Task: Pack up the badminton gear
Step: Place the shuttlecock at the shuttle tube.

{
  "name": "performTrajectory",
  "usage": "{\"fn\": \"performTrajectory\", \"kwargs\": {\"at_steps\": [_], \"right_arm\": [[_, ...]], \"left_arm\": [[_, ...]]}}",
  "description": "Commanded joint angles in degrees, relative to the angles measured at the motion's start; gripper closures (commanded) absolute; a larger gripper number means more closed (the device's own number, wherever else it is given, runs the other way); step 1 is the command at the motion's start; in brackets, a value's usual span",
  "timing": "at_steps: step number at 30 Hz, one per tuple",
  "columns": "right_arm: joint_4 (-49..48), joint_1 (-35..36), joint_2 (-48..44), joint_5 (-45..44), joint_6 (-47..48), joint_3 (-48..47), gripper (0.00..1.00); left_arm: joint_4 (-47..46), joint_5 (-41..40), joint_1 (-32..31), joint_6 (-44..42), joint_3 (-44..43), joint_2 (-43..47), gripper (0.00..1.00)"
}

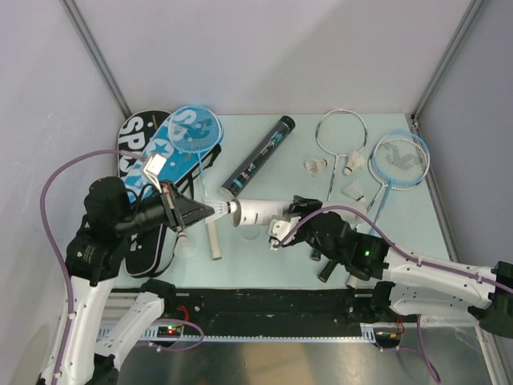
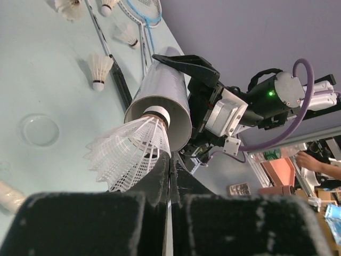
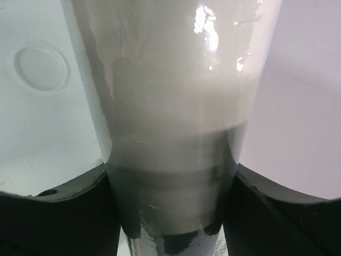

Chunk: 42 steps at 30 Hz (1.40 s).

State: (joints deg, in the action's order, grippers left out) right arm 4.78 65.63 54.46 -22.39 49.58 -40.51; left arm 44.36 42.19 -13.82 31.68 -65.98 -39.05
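My left gripper [image 1: 202,212] is shut on the skirt edge of a white mesh shuttlecock [image 1: 218,210], whose cork end sits in the open mouth of the white tube [image 1: 256,212]. The left wrist view shows the gripper [image 2: 170,162], the shuttlecock [image 2: 130,152] and the tube [image 2: 162,98]. My right gripper [image 1: 284,218] is shut on the tube and holds it level above the table; the tube [image 3: 170,106] fills the right wrist view between the fingers [image 3: 64,213]. The black teal-printed tube [image 1: 260,156] lies mid-table.
A blue racket [image 1: 195,128] lies on the SPORT covers [image 1: 138,140] at back left. A silver racket [image 1: 341,132], another blue racket [image 1: 401,159] and three loose shuttlecocks [image 1: 317,165] lie at back right. A clear round lid [image 2: 38,129] lies on the table.
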Motion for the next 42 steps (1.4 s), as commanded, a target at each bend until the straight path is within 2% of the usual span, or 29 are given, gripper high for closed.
{"fn": "performTrajectory", "kwargs": {"at_steps": [1,10,17,22,36,37,39,42], "right_arm": [[-6.6,1.1,0.6,-1.6,1.6,-2.6,0.54],[-11.2,2.8,2.7,-1.8,1.7,-2.6,0.54],[-13.4,3.6,4.7,-1.7,0.7,-2.7,0.54],[-14.7,4.2,5.7,-1.8,-0.1,-2.7,0.55],[-15.5,4.7,5.8,-1.5,-3.6,-2.9,0.55],[-15.4,4.7,5.9,-1.5,-3.8,-2.9,0.55],[-14.9,4.7,6.0,-1.8,-4.3,-2.9,0.55],[-13.8,4.6,5.4,-1.4,-5.4,-2.7,0.55]], "left_arm": [[-0.1,0.2,-1.8,1.6,0.7,-0.4,1.0],[-3.0,0.3,-4.4,4.5,3.9,-0.8,1.0],[-10.6,1.1,-6.0,10.4,7.1,-1.1,1.0],[-14.7,0.5,-9.5,12.9,7.6,-2.3,1.0],[-16.8,-3.5,-12.4,12.7,11.6,-3.2,0.99],[-16.9,-3.6,-12.4,12.7,11.6,-3.3,0.97],[-16.9,-3.4,-12.4,12.5,11.2,-3.2,0.86],[-17.0,-3.7,-12.5,11.8,9.9,-2.6,0.63]]}}
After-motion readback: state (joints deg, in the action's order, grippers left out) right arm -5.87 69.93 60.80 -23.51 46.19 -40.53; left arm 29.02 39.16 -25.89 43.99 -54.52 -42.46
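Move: About 6 cm to the right of the left hand, 3 cm ahead and slightly lower, is the shuttle tube's open mouth, with the cork of the held shuttlecock already at it. On the table some 28 cm below lie the clear lid, 8 cm ahead and 6 cm right, and the racket grip, 7 cm ahead and 6 cm left. From the right hand, which grips the tube, the shuttlecock is about 15 cm left, 6 cm back and 10 cm up. Bringing both hands together: the left, still pinching the shuttlecock's skirt, sinks, shifts right and sinks again, about 5 cm right and 4 cm down in all, tipping down some 10 degrees into the tube's mouth. The right keeps its grip and carries the tube about 4 cm left over the shuttlecock, rolling slightly. At the end the left fingers start to open at the mouth. ##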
